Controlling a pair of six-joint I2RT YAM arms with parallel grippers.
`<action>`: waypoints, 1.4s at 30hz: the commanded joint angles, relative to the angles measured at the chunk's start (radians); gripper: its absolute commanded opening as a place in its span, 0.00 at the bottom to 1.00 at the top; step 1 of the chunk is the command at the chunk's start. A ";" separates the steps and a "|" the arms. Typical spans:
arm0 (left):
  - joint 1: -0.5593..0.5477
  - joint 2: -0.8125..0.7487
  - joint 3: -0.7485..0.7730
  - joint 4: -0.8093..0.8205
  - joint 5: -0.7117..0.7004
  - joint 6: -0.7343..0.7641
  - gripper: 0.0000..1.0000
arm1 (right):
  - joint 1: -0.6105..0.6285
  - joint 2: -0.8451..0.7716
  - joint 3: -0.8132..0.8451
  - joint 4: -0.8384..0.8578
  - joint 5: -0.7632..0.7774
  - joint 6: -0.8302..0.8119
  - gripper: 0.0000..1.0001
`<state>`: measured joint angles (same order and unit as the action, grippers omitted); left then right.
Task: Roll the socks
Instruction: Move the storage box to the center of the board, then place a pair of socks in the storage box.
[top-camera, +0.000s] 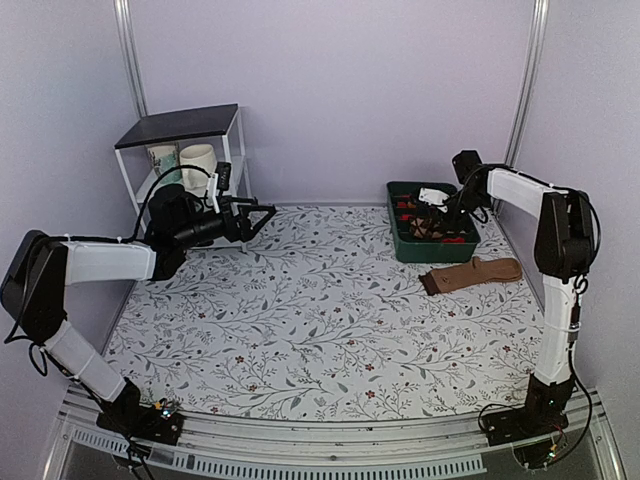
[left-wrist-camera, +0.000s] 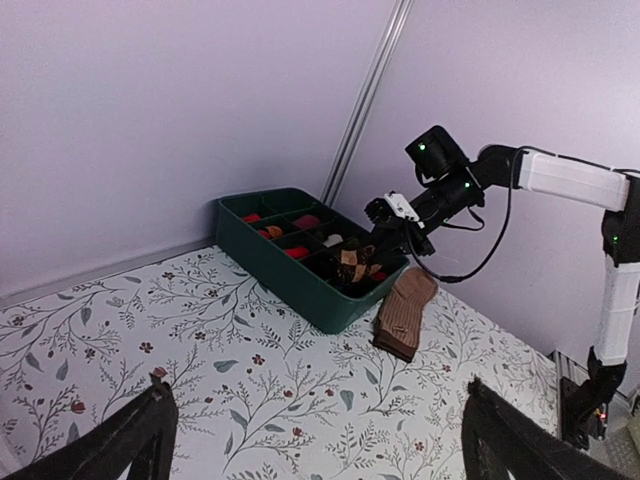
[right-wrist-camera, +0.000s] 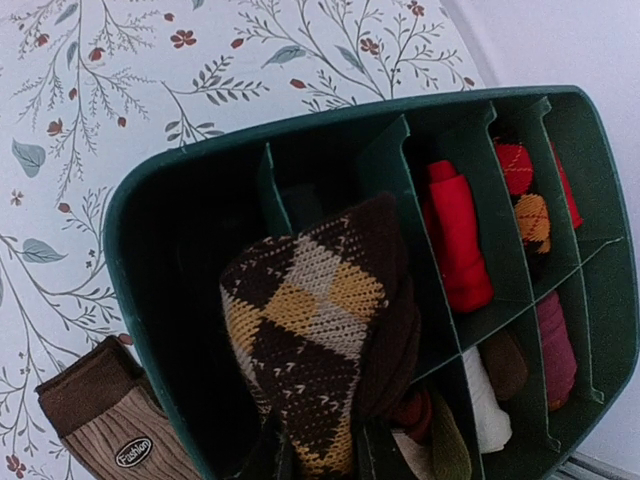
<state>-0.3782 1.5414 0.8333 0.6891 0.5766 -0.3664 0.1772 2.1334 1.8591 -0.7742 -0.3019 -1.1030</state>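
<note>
The socks (right-wrist-camera: 310, 320) are a dark brown bundle with tan-orange argyle diamonds. My right gripper (right-wrist-camera: 320, 458) is shut on its lower end, and only dark finger edges show beside the fabric. The bundle hangs in the near left compartment of a green divided bin (right-wrist-camera: 150, 190). From above, the right gripper (top-camera: 437, 215) reaches down into the bin (top-camera: 435, 256) with the socks (top-camera: 426, 230) under it. My left gripper (top-camera: 262, 212) hovers open at the far left of the table, far from the bin. Its view shows the socks (left-wrist-camera: 352, 262) in the bin (left-wrist-camera: 290, 285), with its own gripper (left-wrist-camera: 320, 450) holding nothing.
A plain tan sock with a dark cuff (top-camera: 472, 274) lies flat on the table just in front of the bin. Red bundles (right-wrist-camera: 455, 235) and other rolled socks fill the bin's remaining compartments. A small shelf (top-camera: 185, 128) holding cups (top-camera: 198, 158) stands at the back left, close to my left arm.
</note>
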 joint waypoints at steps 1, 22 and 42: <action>0.005 -0.019 0.015 -0.029 0.004 0.040 1.00 | 0.039 0.086 0.030 -0.043 0.087 -0.003 0.04; 0.045 -0.136 -0.079 -0.084 -0.009 0.090 0.99 | 0.324 0.037 -0.158 0.042 -0.171 0.228 0.04; 0.053 -0.098 -0.073 -0.089 -0.005 0.100 1.00 | 0.230 -0.151 -0.202 0.480 -0.363 0.573 0.03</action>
<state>-0.3378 1.4216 0.7547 0.6109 0.5678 -0.2802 0.4225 2.0678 1.6741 -0.4118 -0.5991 -0.6102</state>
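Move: The right hand, still holding the rolled argyle sock, is inside the near half of the storage box. The box's middle is about 6 cm ahead, 2 cm to the left and 4 cm below. The board's centre, where the box is to go, lies some 28 cm left and 17 cm back, 10 cm lower; the brown sock lies roughly 12 cm back and 7 cm right, also 10 cm down. From the empty left hand, the box's middle is about 45 cm right, 16 cm ahead and 18 cm below. Bearing on the storage box from inside, the right hand shoves it across the table to the left, about 17 cm, drawing back some 8 cm and dipping about 4 cm on the way. It then rises roughly 7 cm while easing slightly forward, the fingers swinging out to the left by some 30 degrees and keeping their grip on the argyle sock. The open left hand shifts about 3 cm left and back. ##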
